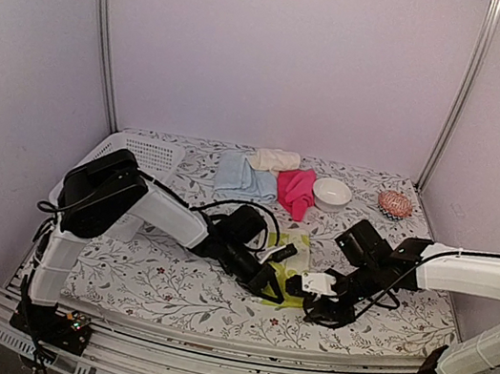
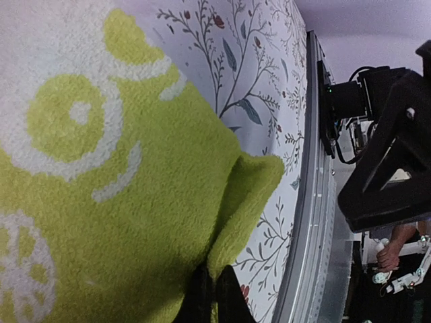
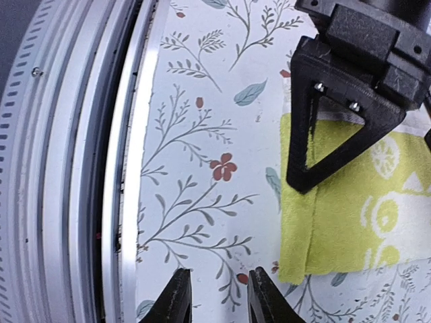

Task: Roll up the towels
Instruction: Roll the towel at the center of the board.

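Note:
The yellow-green towel [image 1: 299, 254] with a white pattern lies on the floral covering in front of the arms. My left gripper [image 1: 268, 280] is shut on a raised fold at the towel's [image 2: 135, 222] edge, and its dark fingertips [image 2: 202, 299] pinch the cloth. My right gripper [image 3: 217, 299] hovers open over bare covering, just right of the towel's [image 3: 337, 215] near corner, with nothing between its fingers. The light blue towel [image 1: 237, 177], the cream towel [image 1: 274, 159] and the hot pink towel [image 1: 296, 191] lie bunched at the back.
A white bowl [image 1: 332, 194] and a small patterned round object [image 1: 394, 205] stand at the back right. A white basket [image 1: 143, 160] sits at the back left. The metal table rail [image 3: 101, 168] runs close to my right gripper.

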You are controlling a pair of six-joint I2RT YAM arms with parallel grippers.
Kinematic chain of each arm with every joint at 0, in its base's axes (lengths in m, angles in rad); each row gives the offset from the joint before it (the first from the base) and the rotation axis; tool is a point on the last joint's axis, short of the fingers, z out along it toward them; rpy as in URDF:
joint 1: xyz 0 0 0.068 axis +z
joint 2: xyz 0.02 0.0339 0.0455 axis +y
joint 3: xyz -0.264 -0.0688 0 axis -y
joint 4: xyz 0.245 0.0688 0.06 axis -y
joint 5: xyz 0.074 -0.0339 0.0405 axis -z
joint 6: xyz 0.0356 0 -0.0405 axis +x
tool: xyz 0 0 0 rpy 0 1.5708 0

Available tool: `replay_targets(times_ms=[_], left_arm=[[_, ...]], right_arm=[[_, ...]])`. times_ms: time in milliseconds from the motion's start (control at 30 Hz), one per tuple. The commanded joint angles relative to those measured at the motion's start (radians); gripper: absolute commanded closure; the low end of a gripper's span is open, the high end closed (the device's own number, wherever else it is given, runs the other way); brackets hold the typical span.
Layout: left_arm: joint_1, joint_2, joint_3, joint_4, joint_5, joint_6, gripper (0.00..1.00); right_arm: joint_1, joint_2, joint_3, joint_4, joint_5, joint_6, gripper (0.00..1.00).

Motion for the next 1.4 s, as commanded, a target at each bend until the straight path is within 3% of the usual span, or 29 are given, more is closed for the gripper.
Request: replay_targets(times_ms=[0,400,867,1033,1067,1167,1267,1367], left_arm=[[0.021,0.04,0.0,-0.044,0.042,-0.109,1.0],[0.032,0.057,0.046,-0.12,0.057,-0.106,1.0],[0.034,0.082,0.096,-0.161,0.058,-0.091,1.0],[0.047,0.075,0.108,-0.175,0.061,-0.082,1.0],[0.052,0.07,0.11,-0.178,0.063,-0.075,0.98],[0.063,0.001,0.088,-0.196,0.009,-0.02,0.77],[0.079,-0.126,-0.036,-0.104,-0.07,0.003,0.64],[0.076,-0.272,-0.17,-0.023,-0.164,0.053,0.58]], right_arm=[[0.062,0.017,-0.004,0.162,0.177,0.008,0.7],[0.144,0.11,0.001,0.278,0.288,0.0,0.72],[0.148,0.23,-0.038,0.34,0.425,0.005,0.76],[0.149,0.257,-0.046,0.312,0.408,0.0,0.79],[0.148,0.262,-0.047,0.304,0.405,0.0,0.83],[0.136,0.266,-0.037,0.24,0.331,-0.003,0.92],[0.084,0.262,0.005,0.123,0.147,0.001,0.95],[0.027,0.277,0.056,0.012,-0.005,0.001,0.97]])
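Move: The yellow-green towel's folded near edge is still pinched in the left fingers; the right end of it, which the right hand wants, lies about 5 cm to the left hand's right, at its height. From the right hand that end is some 5 cm ahead, 3 cm left and 5 cm below. The towel's middle is about 14 cm ahead and 6 cm left of the right hand; the pink towel lies roughly 38 cm ahead and 5 cm left. The right fingers, already partly open, shut on the folded near edge by its right end and pinch it, after the hand has swept forward and left, then come down about 5 cm with the fingertips swinging some 20 degrees forward before easing partly back. The left hand keeps its pinch almost until the end, then opens, lets go and lifts away up and left by 2–3 cm. ##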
